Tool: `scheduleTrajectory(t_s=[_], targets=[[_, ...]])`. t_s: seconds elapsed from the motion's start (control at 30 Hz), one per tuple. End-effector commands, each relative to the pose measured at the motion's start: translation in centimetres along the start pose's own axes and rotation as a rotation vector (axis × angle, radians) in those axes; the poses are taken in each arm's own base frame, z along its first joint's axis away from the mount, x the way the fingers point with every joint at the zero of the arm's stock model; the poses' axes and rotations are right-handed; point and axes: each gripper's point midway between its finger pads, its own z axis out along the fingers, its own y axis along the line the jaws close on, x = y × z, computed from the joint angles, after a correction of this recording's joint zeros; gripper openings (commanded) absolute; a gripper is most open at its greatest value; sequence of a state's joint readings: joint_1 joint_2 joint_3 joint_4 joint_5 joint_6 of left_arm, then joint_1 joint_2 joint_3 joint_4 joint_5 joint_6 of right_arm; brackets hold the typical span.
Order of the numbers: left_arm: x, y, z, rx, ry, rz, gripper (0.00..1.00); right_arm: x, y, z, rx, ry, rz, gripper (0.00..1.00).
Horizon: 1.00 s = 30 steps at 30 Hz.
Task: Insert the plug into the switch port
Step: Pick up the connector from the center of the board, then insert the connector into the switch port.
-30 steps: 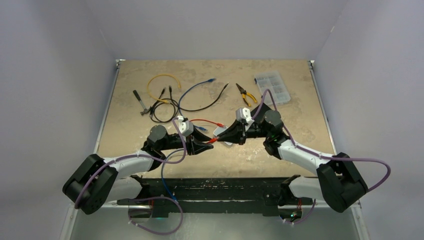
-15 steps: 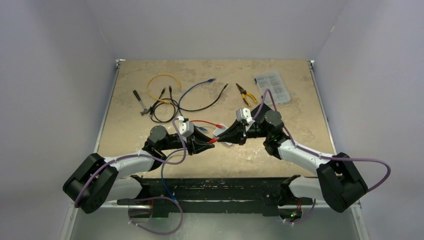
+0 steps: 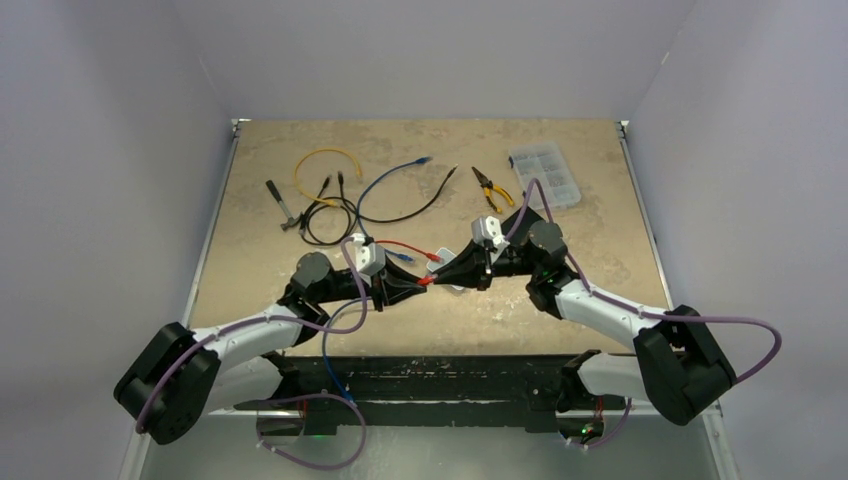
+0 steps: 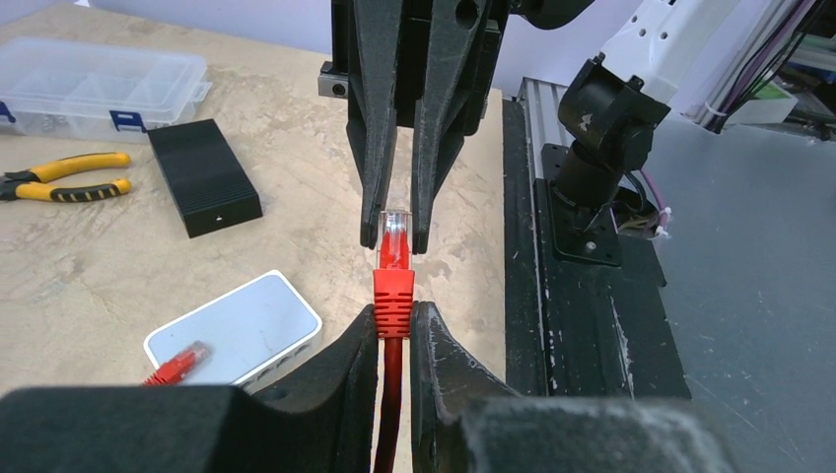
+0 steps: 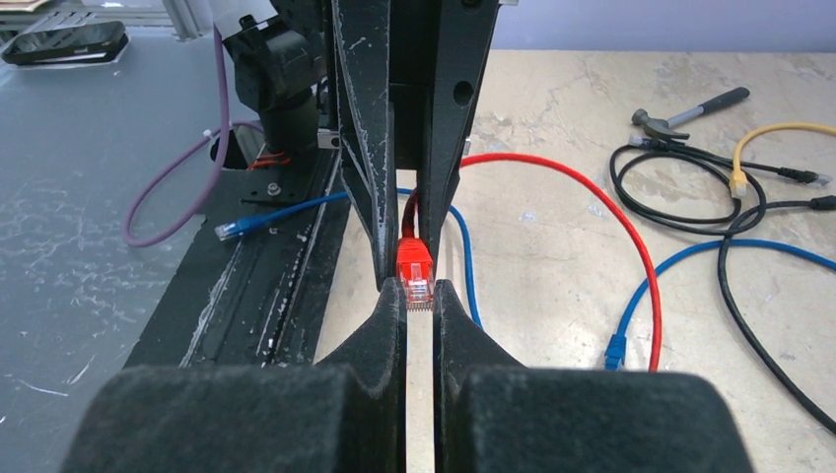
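Note:
The red cable's plug (image 4: 394, 258) hangs in the air between both grippers. In the left wrist view my left gripper (image 4: 394, 317) is shut on its ribbed red boot, both fingers pressed to its sides. My right gripper (image 5: 419, 296) is shut on the plug's clear tip (image 5: 418, 286) from the opposite side. The white switch (image 4: 242, 330) lies flat on the table just left of and below the plug, its port side facing the left wrist camera. From above, the two grippers (image 3: 415, 285) (image 3: 440, 278) meet tip to tip beside the switch (image 3: 443, 256).
The cable's other red end (image 4: 177, 363) lies against the switch. A black box (image 4: 205, 177), yellow pliers (image 3: 492, 188) and a clear organizer (image 3: 545, 175) lie beyond. Blue cable (image 5: 463, 246), black cables (image 3: 330, 215), a yellow cable (image 3: 325, 155) and a hammer (image 3: 283, 205) lie at the left.
My left gripper's fingers have closed in onto the plug's red boot, and the left arm has shifted slightly. The right gripper has kept still, shut on the plug's tip.

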<state>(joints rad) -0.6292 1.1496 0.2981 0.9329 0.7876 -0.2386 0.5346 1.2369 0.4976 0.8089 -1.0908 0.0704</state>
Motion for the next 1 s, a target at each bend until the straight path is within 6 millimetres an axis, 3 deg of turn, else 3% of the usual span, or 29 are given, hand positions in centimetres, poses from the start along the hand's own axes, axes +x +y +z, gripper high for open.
scheduleTrajectory(t_s=[0.0, 0.17, 0.37, 0.43, 0.53, 0.73, 0.83, 0.9, 0.97], targets=[[-2.2, 0.4, -0.3, -0.048, -0.037, 0.085, 0.0, -1.2, -0.3, 0.0, 0.01, -0.02, -0.052, 0.0], [-2.2, 1.2, -0.7, -0.108, -0.017, 0.082, 0.0, -1.2, -0.5, 0.0, 0.018, -0.022, -0.037, 0.0], [-0.1, 3.4, -0.9, -0.262, 0.104, 0.056, 0.0, -1.4, -1.7, -0.2, 0.117, -0.026, 0.01, 0.42], [0.6, 4.4, -1.1, -0.348, 0.164, 0.073, 0.0, -1.1, -2.5, -0.3, 0.172, -0.022, 0.045, 0.51], [0.8, 5.9, -2.0, -0.489, 0.233, 0.095, 0.0, -0.8, -4.3, -0.8, 0.286, -0.019, 0.097, 0.56], [-1.7, 9.4, -6.5, -0.886, 0.257, 0.112, 0.0, 0.4, -8.0, -2.4, 0.523, -0.003, 0.197, 0.6], [-4.0, 10.5, -9.9, -1.121, 0.216, 0.112, 0.0, 1.0, -9.5, -3.6, 0.623, 0.002, 0.233, 0.6], [-5.2, 10.7, -11.9, -1.243, 0.192, 0.117, 0.0, 1.6, -10.3, -4.3, 0.685, 0.012, 0.258, 0.6], [-5.0, 10.4, -12.9, -1.304, 0.237, 0.142, 0.0, 2.1, -10.9, -5.0, 0.739, 0.02, 0.281, 0.6]])
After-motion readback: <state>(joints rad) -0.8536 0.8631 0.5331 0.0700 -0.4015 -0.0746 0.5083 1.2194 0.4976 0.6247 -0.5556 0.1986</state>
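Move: Both hands already hold the red plug, the left by its boot and the right by its clear tip. From the left hand, the white switch lies some 9 cm ahead, 7 cm to the right and 17 cm below; the cable's other red plug is 11 cm ahead and 2 right, the loose blue plug 11 ahead and 4 left, both about as low. From the right hand, the switch is about 9 cm ahead, 5 right and 18 below. The right fingers open and let go of the red plug's tip, while the left keeps its pinch on the boot. The left hand then carries the plug about 9 cm left and 8 cm forward, dipping and rising again, turning some 55 degrees counter-clockwise. The right hand, fingers wide, swings forward towards the switch, sinking about 3 cm and turning some 30 degrees clockwise. ##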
